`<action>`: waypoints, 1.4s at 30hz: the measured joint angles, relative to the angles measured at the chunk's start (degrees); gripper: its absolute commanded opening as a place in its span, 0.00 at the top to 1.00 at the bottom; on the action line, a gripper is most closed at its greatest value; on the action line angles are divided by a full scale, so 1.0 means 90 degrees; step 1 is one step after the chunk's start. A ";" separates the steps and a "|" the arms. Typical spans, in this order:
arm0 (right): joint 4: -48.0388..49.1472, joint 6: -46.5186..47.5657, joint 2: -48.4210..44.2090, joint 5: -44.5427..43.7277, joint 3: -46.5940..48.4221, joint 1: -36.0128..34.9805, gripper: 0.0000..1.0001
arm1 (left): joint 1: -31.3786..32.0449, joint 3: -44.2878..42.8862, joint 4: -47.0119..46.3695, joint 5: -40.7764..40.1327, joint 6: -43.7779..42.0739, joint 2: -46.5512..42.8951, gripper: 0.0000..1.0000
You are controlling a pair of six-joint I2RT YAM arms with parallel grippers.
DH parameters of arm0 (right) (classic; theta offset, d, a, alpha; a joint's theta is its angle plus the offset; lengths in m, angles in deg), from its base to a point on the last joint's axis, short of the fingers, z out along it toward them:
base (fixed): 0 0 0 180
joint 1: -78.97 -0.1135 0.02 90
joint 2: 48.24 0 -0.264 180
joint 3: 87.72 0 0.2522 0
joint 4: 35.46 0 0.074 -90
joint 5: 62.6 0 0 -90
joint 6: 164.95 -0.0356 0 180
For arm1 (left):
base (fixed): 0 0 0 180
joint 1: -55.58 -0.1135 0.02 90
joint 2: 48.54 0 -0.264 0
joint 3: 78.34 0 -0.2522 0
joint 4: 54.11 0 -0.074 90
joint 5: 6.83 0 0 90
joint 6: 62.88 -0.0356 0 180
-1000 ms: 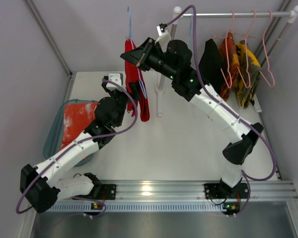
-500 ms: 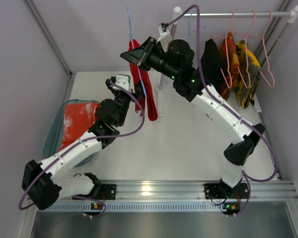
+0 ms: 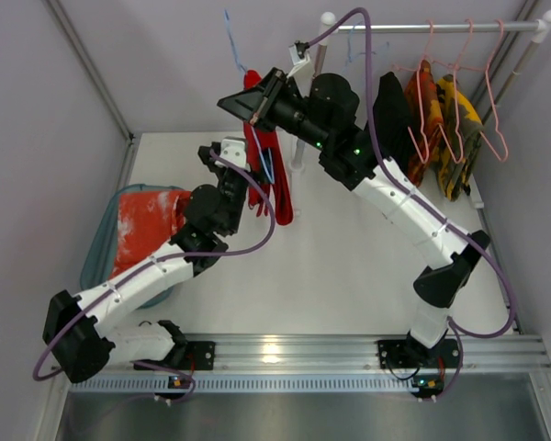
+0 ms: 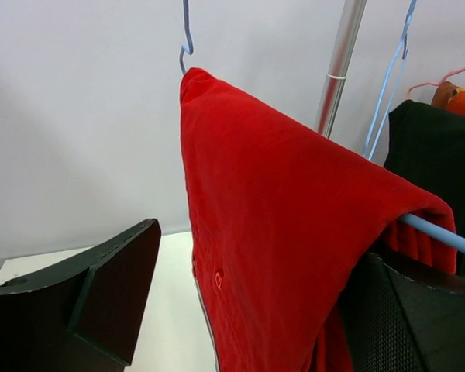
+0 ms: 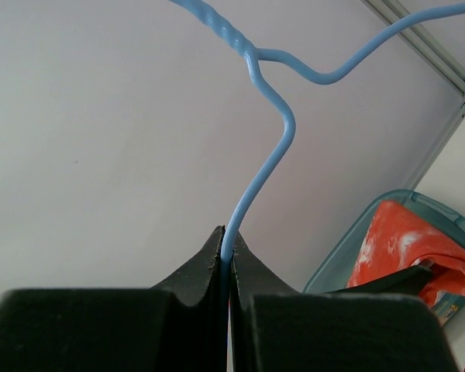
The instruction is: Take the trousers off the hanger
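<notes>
Plain red trousers [image 3: 271,175] hang folded over a blue wire hanger [image 3: 236,53] held up in the air left of the rail. My right gripper [image 3: 243,99] is shut on the hanger's shoulder, its fingertips [image 5: 226,232] pinching the wire. In the left wrist view the red trousers [image 4: 279,232] drape over the hanger's bar [image 4: 442,235]. They hang between the wide-open fingers [image 4: 85,302] of my left gripper [image 4: 248,325], low on the cloth [image 3: 255,188]. Orange-red trousers with whitish blotches [image 3: 147,225] lie in a teal bin [image 3: 96,253].
A clothes rail [image 3: 432,28] crosses the back right, carrying pink hangers [image 3: 459,83], a black garment [image 3: 390,110] and yellow-and-orange garments [image 3: 450,124]. Its upright post [image 3: 298,152] stands just behind the red trousers. Walls close in the left and right sides.
My left gripper has opened wider and shifted right and farther back along the trousers. The right arm has swung the hanger slightly, so the trousers' lower end hangs farther right.
</notes>
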 measured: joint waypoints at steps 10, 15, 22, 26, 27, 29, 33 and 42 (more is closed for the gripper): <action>0.0002 0.0051 0.0000 -0.0100 0.0053 -0.0002 1.00 | 0.0121 -0.0194 -0.0017 -0.0410 -0.0338 0.0274 0.84; 0.0000 0.0100 -0.0002 -0.0117 0.0051 0.0002 1.00 | 0.0070 -0.0194 0.0015 -0.0425 -0.0476 0.0240 1.00; -0.0049 0.0347 -0.0430 -0.0204 -0.0508 0.0209 1.00 | 0.0017 -0.0199 0.0641 -0.0316 -0.0491 -0.0180 1.00; -0.0075 0.0415 -0.0826 -0.0279 -0.1001 0.0410 1.00 | 0.0017 -0.0325 0.1263 -0.0070 -0.0420 -0.0505 1.00; -0.0080 0.0432 -0.0908 -0.0299 -0.1120 0.0464 1.00 | 0.0017 -0.0381 0.1387 -0.0027 -0.0396 -0.0561 1.00; -0.0068 0.0503 -0.1047 -0.0328 -0.1343 0.0551 1.00 | 0.0012 -0.0525 0.1683 0.0046 -0.0323 -0.0687 1.00; -0.0027 0.0699 -0.1158 -0.0430 -0.1627 0.0648 1.00 | -0.0007 -0.0770 0.2115 0.0117 -0.0255 -0.0850 1.00; 0.0002 0.1307 -0.1188 -0.0816 -0.1996 0.0680 1.00 | -0.0032 -0.1353 0.2771 0.0379 -0.0063 -0.0884 1.00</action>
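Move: The red trousers, draped over the held hanger's bar, stand between the left hand's open fingers, their middle about 6 cm ahead, 3 to its right and 4 below. The rack's near pole rises some 20 cm ahead and 13 to the right; the black garment hangs roughly 20 ahead and 30 to the right. From the right hand, already gripping the hanger near its neck, the trousers' middle lies about 12 cm below, 3 back and 3 to the right. The red trousers are pinched just under their fold as the left fingers close, almost in place; then that hand lifts them about 5 cm, drawing back and slightly left. Keeping its grip near the neck, the right hand pulls the hanger the other way, some 7 cm right and nearly as far down, also forward, turning about 20 degrees, mostly clockwise. ##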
